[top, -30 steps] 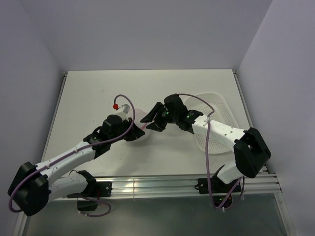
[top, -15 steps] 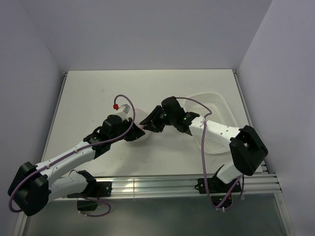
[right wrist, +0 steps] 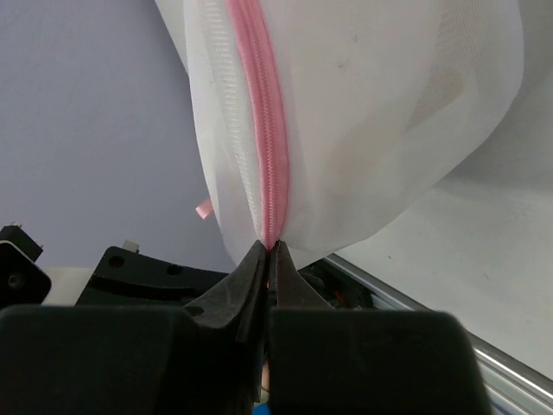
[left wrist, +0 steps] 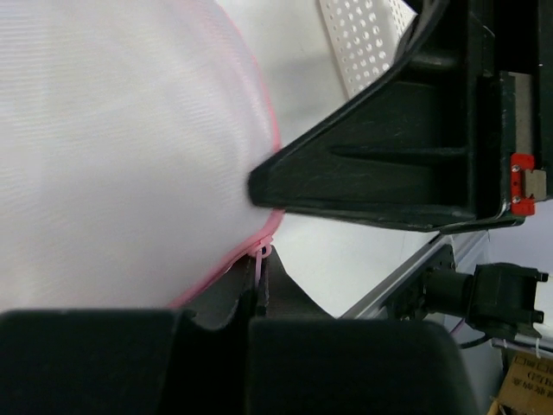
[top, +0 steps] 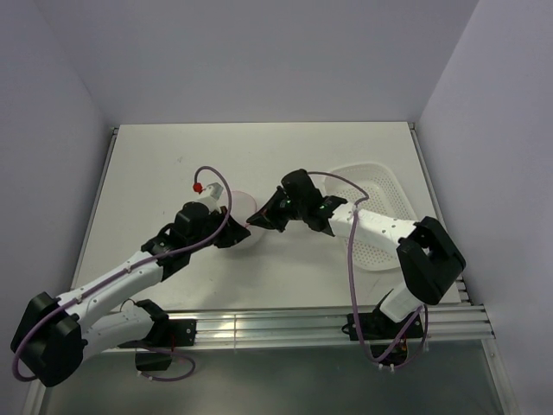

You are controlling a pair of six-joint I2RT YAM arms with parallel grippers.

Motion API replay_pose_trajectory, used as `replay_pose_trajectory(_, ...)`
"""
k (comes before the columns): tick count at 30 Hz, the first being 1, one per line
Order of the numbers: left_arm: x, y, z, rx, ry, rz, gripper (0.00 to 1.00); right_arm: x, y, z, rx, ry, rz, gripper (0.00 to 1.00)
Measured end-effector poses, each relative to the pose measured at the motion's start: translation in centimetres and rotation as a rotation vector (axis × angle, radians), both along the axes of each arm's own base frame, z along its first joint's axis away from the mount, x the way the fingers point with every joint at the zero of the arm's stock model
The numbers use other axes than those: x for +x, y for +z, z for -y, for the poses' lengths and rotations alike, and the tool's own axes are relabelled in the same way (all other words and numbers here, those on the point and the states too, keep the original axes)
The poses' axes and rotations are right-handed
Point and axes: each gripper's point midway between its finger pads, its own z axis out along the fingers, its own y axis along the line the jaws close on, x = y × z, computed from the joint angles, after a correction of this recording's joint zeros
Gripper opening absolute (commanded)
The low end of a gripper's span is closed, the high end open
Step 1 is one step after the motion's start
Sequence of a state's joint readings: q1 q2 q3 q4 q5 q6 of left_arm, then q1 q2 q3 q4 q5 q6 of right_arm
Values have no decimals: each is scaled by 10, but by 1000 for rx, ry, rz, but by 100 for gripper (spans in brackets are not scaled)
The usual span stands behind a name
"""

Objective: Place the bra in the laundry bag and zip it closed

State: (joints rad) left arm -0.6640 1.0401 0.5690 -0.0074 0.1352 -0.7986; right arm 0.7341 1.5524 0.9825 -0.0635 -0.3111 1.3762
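The laundry bag (top: 245, 210), white mesh with pink trim, hangs between my two grippers near the table's middle. In the left wrist view its mesh (left wrist: 112, 147) fills the upper left, and my left gripper (left wrist: 259, 259) is shut on a thin pink loop at the rim. The right wrist view shows the pink zipper (right wrist: 266, 130) running down the bag (right wrist: 371, 112). My right gripper (right wrist: 270, 248) is shut on the zipper's lower end. From above, the left gripper (top: 232, 232) and the right gripper (top: 259, 220) meet at the bag. The bra is hidden.
A white perforated plastic basket (top: 384, 186) lies at the right, under my right arm, and its corner (left wrist: 363, 35) shows in the left wrist view. The right gripper's black body (left wrist: 389, 173) sits close beside the bag. An aluminium rail (top: 285, 324) runs along the near edge.
My right gripper has shut on the zipper's end. The left arm has shifted slightly, still gripping the pink loop.
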Motion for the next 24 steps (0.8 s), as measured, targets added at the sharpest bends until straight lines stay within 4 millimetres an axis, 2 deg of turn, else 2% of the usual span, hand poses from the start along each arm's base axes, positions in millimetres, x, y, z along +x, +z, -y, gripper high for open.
replay_pose_trajectory(5, 2, -4, -21, 0, 56, -5, 0, 14, 2, 13, -16, -16, 16, 0)
replay_pose_trajectory(10, 2, -3, -34, 4, 90, -10, 0, 25, 6, 23, -23, -6, 44, 0)
replay_pose_trajectory(21, 12, -21, -74, 25, 225, -71, 0, 43, 32, 33, -49, 136, 147, 0)
replay_pose_trajectory(24, 15, -18, -78, 3, 245, -71, 0, 44, 34, 33, -69, 194, 162, 0)
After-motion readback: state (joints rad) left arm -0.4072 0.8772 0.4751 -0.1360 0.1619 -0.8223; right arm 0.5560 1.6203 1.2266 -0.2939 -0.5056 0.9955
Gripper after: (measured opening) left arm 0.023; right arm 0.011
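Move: The laundry bag hangs between the hands, its middle about 5 cm ahead of the left hand, 1 cm to its left and 4 cm lower. The left fingers already grip the pink zipper tab; the zip edge pinched by the right fingers lies some 3 cm ahead of the tab and 1 cm to its right. From the right hand the bag's middle is about 2 cm ahead, 2 cm left and 5 cm below; the white basket stands roughly 36 cm to its right, 3 cm ahead and 10 cm lower. The zipper tab is drawn about 8 cm to the left in the still-shut left fingers, sinking a little, that hand turning some 15 degrees counter-clockwise. The zip edge stays pinched in the right fingers, which pull the other way: forward and right, then also up, about 6.5 cm in all, tipping up and turning slightly counter-clockwise as the hands part. ##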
